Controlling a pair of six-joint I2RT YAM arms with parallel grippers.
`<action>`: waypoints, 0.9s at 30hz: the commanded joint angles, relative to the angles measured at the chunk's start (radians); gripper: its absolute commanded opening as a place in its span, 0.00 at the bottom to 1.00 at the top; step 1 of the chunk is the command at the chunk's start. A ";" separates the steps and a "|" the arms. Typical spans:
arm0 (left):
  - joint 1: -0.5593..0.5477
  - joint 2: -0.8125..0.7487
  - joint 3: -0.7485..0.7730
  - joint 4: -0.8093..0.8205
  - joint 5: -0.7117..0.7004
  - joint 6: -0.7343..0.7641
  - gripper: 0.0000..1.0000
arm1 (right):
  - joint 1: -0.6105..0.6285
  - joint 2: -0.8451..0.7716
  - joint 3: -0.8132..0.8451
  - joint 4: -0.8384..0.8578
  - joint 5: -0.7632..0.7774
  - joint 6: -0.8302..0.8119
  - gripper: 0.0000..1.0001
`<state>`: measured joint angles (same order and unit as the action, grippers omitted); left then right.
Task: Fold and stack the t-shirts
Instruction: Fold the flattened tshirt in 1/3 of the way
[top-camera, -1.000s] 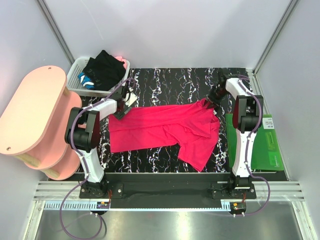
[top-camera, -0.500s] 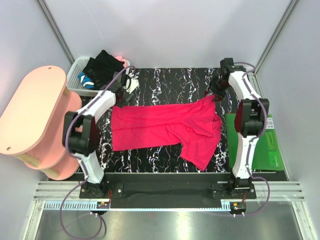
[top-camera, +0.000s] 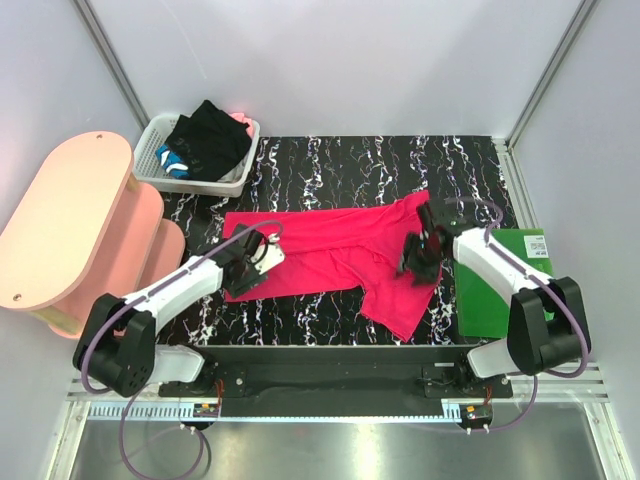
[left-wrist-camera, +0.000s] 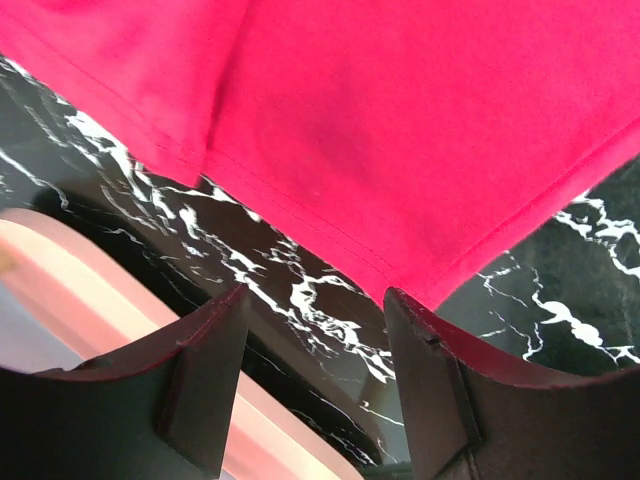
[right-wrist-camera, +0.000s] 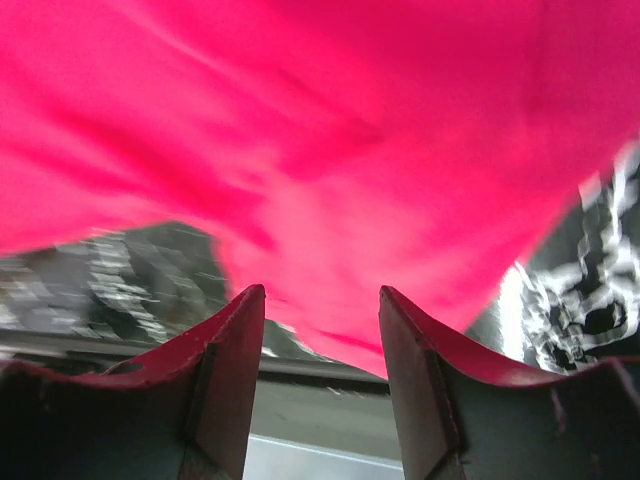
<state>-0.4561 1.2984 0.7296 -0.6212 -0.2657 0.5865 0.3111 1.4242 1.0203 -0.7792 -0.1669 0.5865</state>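
Observation:
The pinkish-red t-shirt (top-camera: 330, 245) lies spread across the middle of the black marbled table (top-camera: 330, 165), with one sleeve trailing toward the near right. My left gripper (top-camera: 240, 276) hovers over the shirt's near-left corner. In the left wrist view it (left-wrist-camera: 315, 300) is open with only table between the fingers, and the red hem (left-wrist-camera: 400, 130) lies just ahead. My right gripper (top-camera: 411, 260) is above the shirt's right part. Seen from the right wrist it (right-wrist-camera: 320, 295) is open and empty, with red cloth (right-wrist-camera: 350, 120) beyond it. The black t-shirt (top-camera: 208, 140) sits crumpled in the basket.
A white slotted basket (top-camera: 158, 168) stands at the far-left corner. A pink three-tier shelf (top-camera: 70, 220) runs along the left side. A green mat (top-camera: 505, 290) lies at the right edge, next to the right arm. Grey walls close in the table.
Both grippers have drawn back from the shirt's far edge toward the near side. The right jaws have widened and left the shirt's far-right corner, and the shirt has shifted slightly.

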 joint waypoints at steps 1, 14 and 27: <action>0.013 0.027 -0.002 0.095 -0.032 0.018 0.61 | 0.020 -0.065 -0.150 0.099 -0.016 0.082 0.57; 0.164 0.274 -0.019 0.242 -0.069 0.107 0.58 | 0.020 0.111 -0.198 0.139 -0.003 0.052 0.54; 0.197 0.156 -0.036 0.184 -0.044 0.122 0.57 | 0.020 0.084 -0.250 0.140 0.003 0.049 0.54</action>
<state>-0.2539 1.5013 0.7044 -0.3477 -0.3817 0.7361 0.3244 1.5299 0.7963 -0.6498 -0.1783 0.6418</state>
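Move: The shirt's near left corner is about 3 cm back and 2 cm left of the left hand, some 4 cm below it; the folded flap's left corner lies some 9 cm ahead and 3 cm left of that hand. From the right hand, the middle of the near right sleeve is roughly 10 cm back, 4 cm left and 9 cm down. The flap's tip is almost under that hand, 2 cm left, and the green tray's middle is 30 cm right and 3 cm back. The left hand sinks about 3 cm onto the shirt beside its near left corner, then sweeps low, forward and some 6 cm left, dragging the cloth towards the pink shelves while its fingers stay open. The right hand drops some 8 cm and draws back about 5 cm to the base of the near right sleeve, easing briefly forward midway, its fingers still open and tipping some 10 degrees nearer to straight down, then stays low with a fingertip at the cloth. ##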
